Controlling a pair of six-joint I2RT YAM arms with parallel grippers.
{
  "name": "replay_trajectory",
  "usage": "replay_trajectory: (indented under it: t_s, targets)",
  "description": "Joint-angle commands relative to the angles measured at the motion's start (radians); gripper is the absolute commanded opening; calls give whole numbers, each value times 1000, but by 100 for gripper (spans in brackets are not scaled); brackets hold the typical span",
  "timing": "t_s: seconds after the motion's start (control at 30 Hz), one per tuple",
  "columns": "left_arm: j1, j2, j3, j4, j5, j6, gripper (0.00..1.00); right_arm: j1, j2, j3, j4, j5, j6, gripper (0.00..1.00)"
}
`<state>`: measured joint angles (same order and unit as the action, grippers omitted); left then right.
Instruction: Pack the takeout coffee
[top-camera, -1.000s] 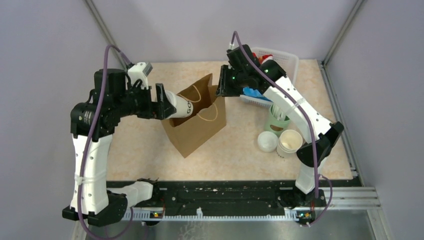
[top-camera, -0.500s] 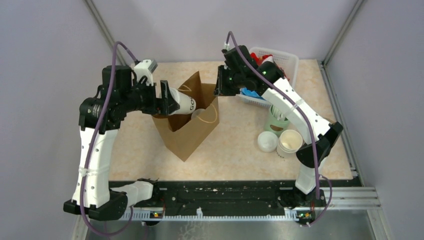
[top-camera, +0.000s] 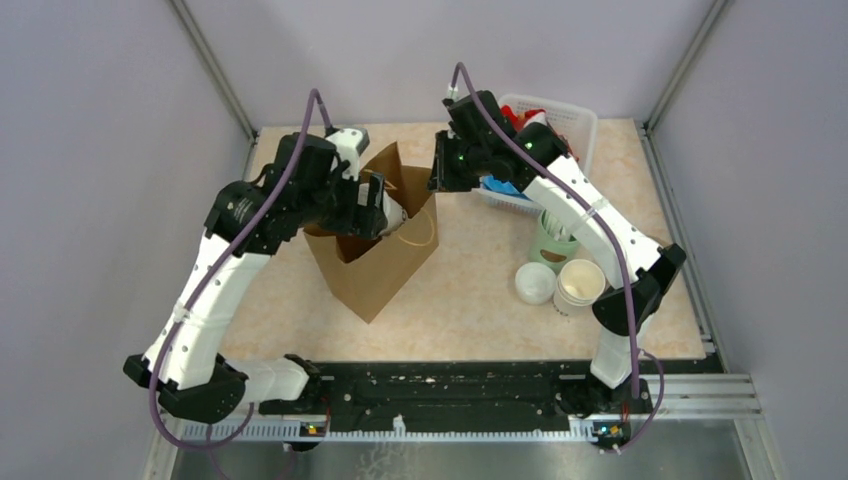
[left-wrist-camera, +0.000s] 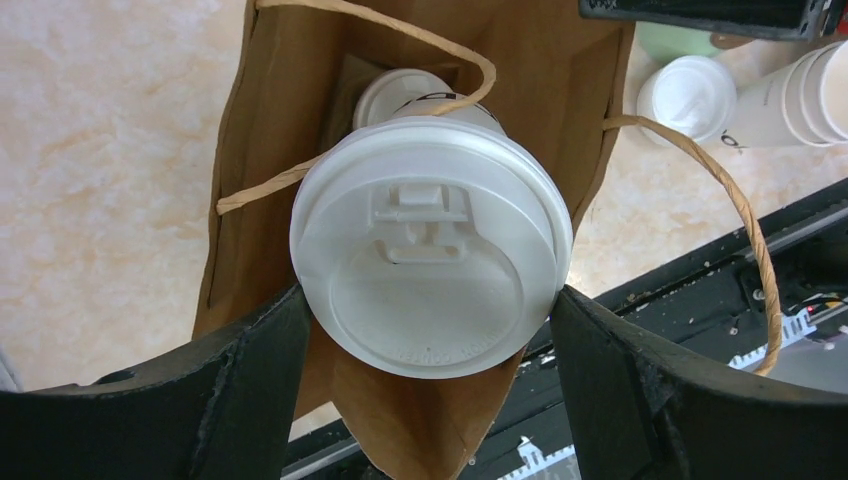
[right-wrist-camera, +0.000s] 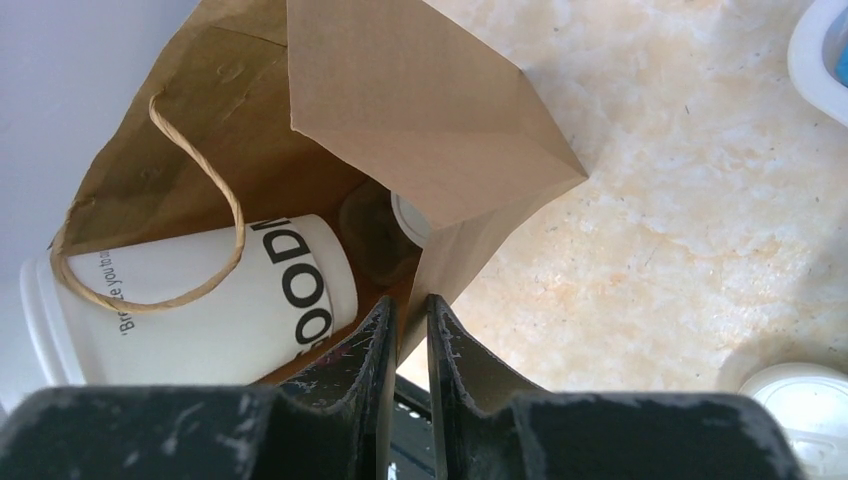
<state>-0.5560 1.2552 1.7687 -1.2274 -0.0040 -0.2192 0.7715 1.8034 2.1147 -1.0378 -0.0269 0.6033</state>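
Note:
The takeout coffee (left-wrist-camera: 430, 260) is a white lidded paper cup with black lettering. My left gripper (left-wrist-camera: 430, 330) is shut on it just under the lid and holds it in the mouth of the brown paper bag (top-camera: 385, 260). The cup also shows in the top view (top-camera: 392, 215) and in the right wrist view (right-wrist-camera: 200, 300), tilted, its base down inside the bag. My right gripper (right-wrist-camera: 408, 340) is shut on the bag's upper edge (right-wrist-camera: 440, 270), holding the mouth open; it shows in the top view (top-camera: 445, 178). Another lidded cup (left-wrist-camera: 405, 90) lies deeper in the bag.
A stack of nested lidless cups (top-camera: 580, 285) and a loose white lid (top-camera: 534, 282) stand at the right. A green holder (top-camera: 552, 245) sits behind them. A white basket (top-camera: 555, 125) with red and blue items is at the back right.
My left arm has swung right and turned the cup from lying sideways at the bag's left edge to pointing down into the mouth. The right gripper has kept its hold on the bag.

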Motion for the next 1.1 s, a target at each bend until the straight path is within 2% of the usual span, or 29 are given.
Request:
replay_trajectory:
  t_s: [0.0, 0.17, 0.33, 0.5, 0.7, 0.8, 0.97, 1.0, 1.07]
  targets:
    - [-67, 12, 9, -26, -114, -26, 60, 10, -10, 39, 33, -12, -13, 16]
    - [-104, 19, -46, -5, -141, -48, 59, 10, 4, 87, 42, -25, -11, 15]
    - [-105, -1, -128, 57, -195, -27, 58, 10, -21, 52, 102, -46, -26, 13]
    - [-105, -54, -242, 131, -186, -22, 58, 10, -68, -43, 239, -94, -109, 12]
    - [-105, -106, -276, 135, -199, -76, 55, 20, -138, -166, 392, -100, -212, 12]
    - [-105, -83, -234, 77, -208, -89, 55, 66, -150, -158, 407, -31, -253, 12]
    - [-105, -71, -195, 60, -212, -102, 55, 146, -147, -110, 388, 168, -299, 11]
    - [-105, -66, -198, 59, -209, -103, 55, 147, -140, -95, 368, 193, -286, 15]
    - [-105, -51, -200, 49, -202, -107, 55, 147, -118, -49, 287, 254, -250, 16]
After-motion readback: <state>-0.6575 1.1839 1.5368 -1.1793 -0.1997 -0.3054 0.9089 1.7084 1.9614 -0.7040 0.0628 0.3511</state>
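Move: My left hand holds the tilted takeout coffee in the mouth of the paper bag. The bag's middle lies about 8 cm ahead, level with this hand left to right and some 18 cm below. The lidded cup already inside is roughly 15 cm ahead, 4 cm to the right and 25 cm below. From my right hand, whose nearly shut fingers are at the bag's right rim, the bag's middle is about 10 cm left, 2 cm ahead and 16 cm down. I sink my left hand about 7 cm down between the bag walls, keeping my grip on the coffee near its lid and rolling the wrist slightly, then ease back up about 2 cm with the cup still held. My right hand first stays at the rim, then goes about 4 cm left and as far up, fingers nearly shut, tipping some 20 degrees upward. ##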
